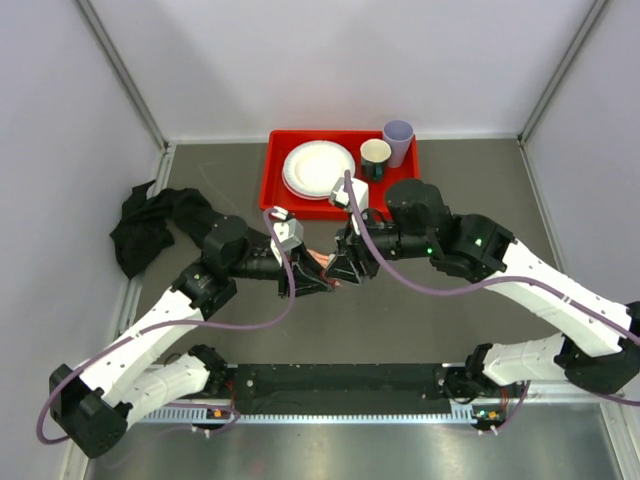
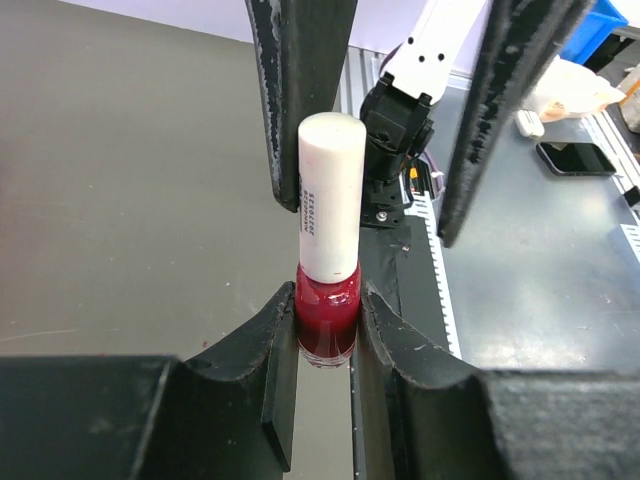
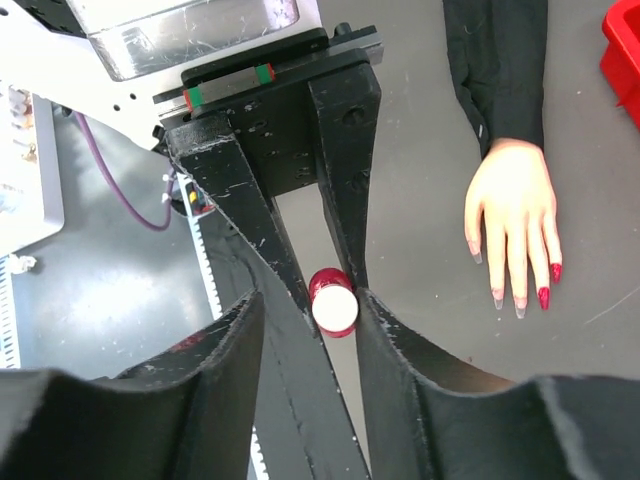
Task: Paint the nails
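Note:
My left gripper [image 2: 327, 335] is shut on the dark red glass body of a nail polish bottle [image 2: 327, 315] and holds it upright above the table. The bottle's white cap [image 2: 330, 190] stands between the fingers of my right gripper [image 3: 308, 300], which is open. One of its fingers [image 3: 385, 330] touches the cap [image 3: 335, 310] and the other stands apart. The pale mannequin hand [image 3: 510, 220] lies flat near the middle of the table, in a black sleeve [image 3: 500, 60]. Two of its nails [image 3: 543, 297] are dark red and the others look pale. In the top view both grippers meet at mid-table [image 1: 335, 270] and hide most of the hand.
A red tray [image 1: 275, 185] at the back holds white plates [image 1: 318, 168], a dark cup [image 1: 376, 156] and a lavender cup [image 1: 398, 140]. The black sleeve cloth [image 1: 150, 225] bunches at the left by the wall. Grey walls close in the table.

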### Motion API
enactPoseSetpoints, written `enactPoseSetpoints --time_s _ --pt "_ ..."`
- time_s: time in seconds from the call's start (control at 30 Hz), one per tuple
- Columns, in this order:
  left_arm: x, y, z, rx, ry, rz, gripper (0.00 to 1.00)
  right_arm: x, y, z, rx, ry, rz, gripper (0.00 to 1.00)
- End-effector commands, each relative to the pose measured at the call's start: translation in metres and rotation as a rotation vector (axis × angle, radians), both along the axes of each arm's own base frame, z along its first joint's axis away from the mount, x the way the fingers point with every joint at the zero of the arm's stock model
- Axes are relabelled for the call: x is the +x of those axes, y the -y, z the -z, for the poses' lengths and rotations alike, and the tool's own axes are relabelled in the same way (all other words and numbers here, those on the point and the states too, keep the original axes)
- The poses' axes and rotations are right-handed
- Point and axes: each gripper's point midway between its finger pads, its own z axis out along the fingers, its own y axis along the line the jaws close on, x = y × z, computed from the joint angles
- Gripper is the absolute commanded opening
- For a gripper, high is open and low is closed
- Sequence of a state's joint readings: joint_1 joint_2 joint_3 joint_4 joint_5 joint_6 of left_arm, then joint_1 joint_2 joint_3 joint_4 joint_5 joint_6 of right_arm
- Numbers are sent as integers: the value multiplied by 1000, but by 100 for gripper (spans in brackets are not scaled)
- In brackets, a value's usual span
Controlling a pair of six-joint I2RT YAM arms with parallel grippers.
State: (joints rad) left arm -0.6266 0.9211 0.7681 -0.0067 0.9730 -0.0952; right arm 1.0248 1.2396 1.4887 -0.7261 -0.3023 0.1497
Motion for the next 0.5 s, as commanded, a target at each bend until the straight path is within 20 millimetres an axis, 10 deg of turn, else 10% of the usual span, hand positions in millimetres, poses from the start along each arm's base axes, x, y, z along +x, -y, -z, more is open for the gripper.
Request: enactPoseSetpoints --time_s 0.0,0.27,0.4,0.43,0.47 --pt "-2 3 -18 -49 53 35 0 0 -4 -26 73 54 -33 36" --pt "-2 3 -18 -48 46 41 0 15 -6 -15 47 59 38 0" --pt "34 0 -11 -7 69 -167 45 63 18 -6 38 82 332 0" --pt "40 -4 -9 15 68 -221 98 86 37 11 -18 123 482 0" --pt "50 -8 -7 30 84 -284 99 98 50 15 -30 150 565 0"
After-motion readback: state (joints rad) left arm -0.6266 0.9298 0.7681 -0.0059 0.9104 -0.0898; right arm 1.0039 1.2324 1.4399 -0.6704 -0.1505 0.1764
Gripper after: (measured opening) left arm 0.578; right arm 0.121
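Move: The left fingers hold the nail polish by its red glass, its middle about 2 cm above their hand point. The right fingers stand open around its white cap, the bottle's middle about 3 cm below their hand point. From the right hand, the mannequin hand lies some 16 cm ahead, 7 cm left and 30 cm below; the red tray's middle is roughly 40 cm ahead, 1 cm left, as low. Right fingers shut on the white cap and carry the polish about 3 cm forward while left fingers let go. ##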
